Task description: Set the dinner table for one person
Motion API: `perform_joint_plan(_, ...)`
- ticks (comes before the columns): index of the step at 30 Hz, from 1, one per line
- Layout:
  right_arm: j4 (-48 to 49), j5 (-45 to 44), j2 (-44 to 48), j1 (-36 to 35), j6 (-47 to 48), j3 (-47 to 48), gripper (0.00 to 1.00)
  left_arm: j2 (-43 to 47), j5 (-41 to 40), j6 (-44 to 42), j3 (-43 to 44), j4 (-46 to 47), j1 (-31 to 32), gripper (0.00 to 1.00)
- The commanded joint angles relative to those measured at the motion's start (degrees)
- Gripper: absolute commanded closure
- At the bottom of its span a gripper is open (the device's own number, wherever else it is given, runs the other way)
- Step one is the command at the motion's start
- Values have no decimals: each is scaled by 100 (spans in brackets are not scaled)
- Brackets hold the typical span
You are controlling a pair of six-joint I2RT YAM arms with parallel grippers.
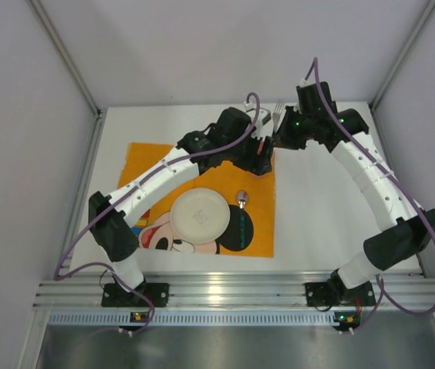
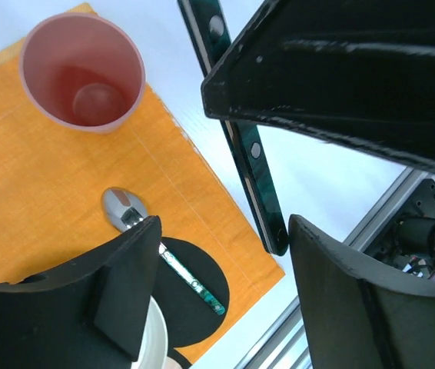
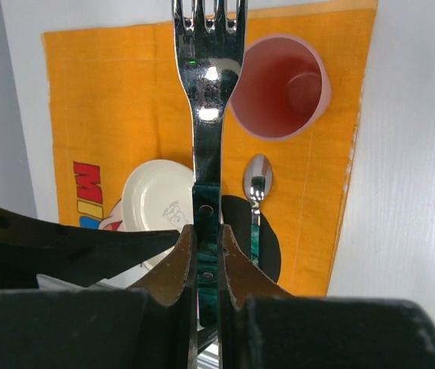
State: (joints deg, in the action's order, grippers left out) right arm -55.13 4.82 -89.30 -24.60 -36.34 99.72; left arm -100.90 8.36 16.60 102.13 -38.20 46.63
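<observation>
The white dinner table [image 1: 325, 207] carries an orange cartoon-mouse placemat [image 1: 148, 165]. On the mat lie a small white plate [image 1: 200, 216] and a spoon [image 1: 242, 198] with a green handle. A pink cup [image 2: 83, 73] stands upright on the mat's far right corner and also shows in the right wrist view [image 3: 283, 84]. My right gripper [image 3: 206, 238] is shut on the green handle of a fork [image 3: 208, 77], held in the air above the mat's far right edge [image 1: 278, 113]. My left gripper [image 2: 221, 300] is open and empty, just beside the fork handle [image 2: 248, 154] and above the cup.
A ribbed aluminium rail [image 1: 240, 290] runs along the table's near edge. Grey walls close in the left, right and far sides. Both grippers [image 1: 262, 154] [image 1: 279, 134] are close together at the mat's far right corner.
</observation>
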Motion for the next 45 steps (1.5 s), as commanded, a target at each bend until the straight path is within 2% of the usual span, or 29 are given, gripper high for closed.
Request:
perform_joint_plan(1, 126, 185, 474, -45, -242, 47, 100, 343, 34, 150, -202, 313, 39, 29)
perform_joint_plan(5, 152, 362, 554, -141, -531, 82, 100, 238, -1, 229, -53, 260, 118, 43)
perform_joint_plan(14, 178, 476, 598, -668, -875, -102, 100, 238, -159, 256, 132, 225, 153, 63)
perform_joint_plan(15, 205, 459, 589, -739, -910, -172, 100, 220, -159, 256, 167, 181, 145, 70)
perform_joint_plan(17, 284, 450, 589, -914, -989, -234, 100, 238, -142, 230, 176, 137, 144, 76)
perform_joint_plan(18, 310, 441, 589, -1028, -998, -304, 100, 246, -150, 221, 159, 111, 153, 87)
perform_joint_plan(20, 363, 423, 580, -1108, -1033, -348, 100, 316, -159, 203, 97, 49, 153, 100)
perform_joint_plan(24, 416, 379, 554, -1170, -1025, -340, 100, 676, -361, 107, -420, 137, 136, 100)
perform_joint_plan(25, 416, 362, 545, -1179, -964, -313, 96, 773, -527, 72, -535, 137, 118, 100)
perform_joint_plan(27, 372, 274, 536, -1179, -910, -199, 71, 1072, -546, 45, -885, 137, -48, 100)
perform_joint_plan(28, 354, 204, 536, -1170, -858, -173, 48, 1299, -433, 62, -1009, 137, -153, 100)
perform_joint_plan(29, 319, 169, 527, -1170, -823, -138, 39, 1397, -327, 80, -1158, 163, -276, 100)
perform_joint_plan(30, 241, 125, 527, -1152, -788, -33, 36, 1511, -204, 106, -1456, 181, -582, 100)
perform_joint_plan(32, 109, 28, 510, -1109, -691, 143, 35, 1784, 418, 168, -1773, 268, -935, 100)
perform_joint_plan(33, 12, 2, 527, -1074, -664, 205, 35, 1837, 725, 177, -2097, 277, -1398, 100)
perform_joint_plan(35, -50, -51, 606, -1021, -585, 319, 35, 1925, 1401, 203, -2415, 278, -1822, 100)
perform_joint_plan(36, -120, -69, 641, -960, -542, 442, 35, 1917, 1562, 134, -2695, 243, -2233, 100)
perform_joint_plan(38, -208, -78, 747, -880, -480, 644, 35, 1951, 1817, 63, -2995, 138, -2752, 100)
perform_joint_plan(41, -375, -78, 852, -722, -357, 759, 34, 2022, 1932, -95, -3312, 75, -3159, 100)
perform_joint_plan(45, -463, -25, 1002, -511, -242, 575, 34, 2013, 1933, -114, -3568, -65, -3845, 100)
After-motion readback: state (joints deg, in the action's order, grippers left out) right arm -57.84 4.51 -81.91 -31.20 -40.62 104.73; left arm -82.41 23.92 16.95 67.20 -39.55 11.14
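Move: The right hand already holds the fork by its handle, tines forward and up; its middle is about 5 cm ahead, 3 cm right and 2 cm above the open left hand, and some 4 cm ahead and 3 cm above the right. From the left hand, the cup stands 8 cm ahead, 17 below; the spoon 9 back, 6 left, the plate 7 back, 19 left, both about 22 below. Left pinches the fork's handle, right lets go, rising; left carries it about 20 cm left and down. ##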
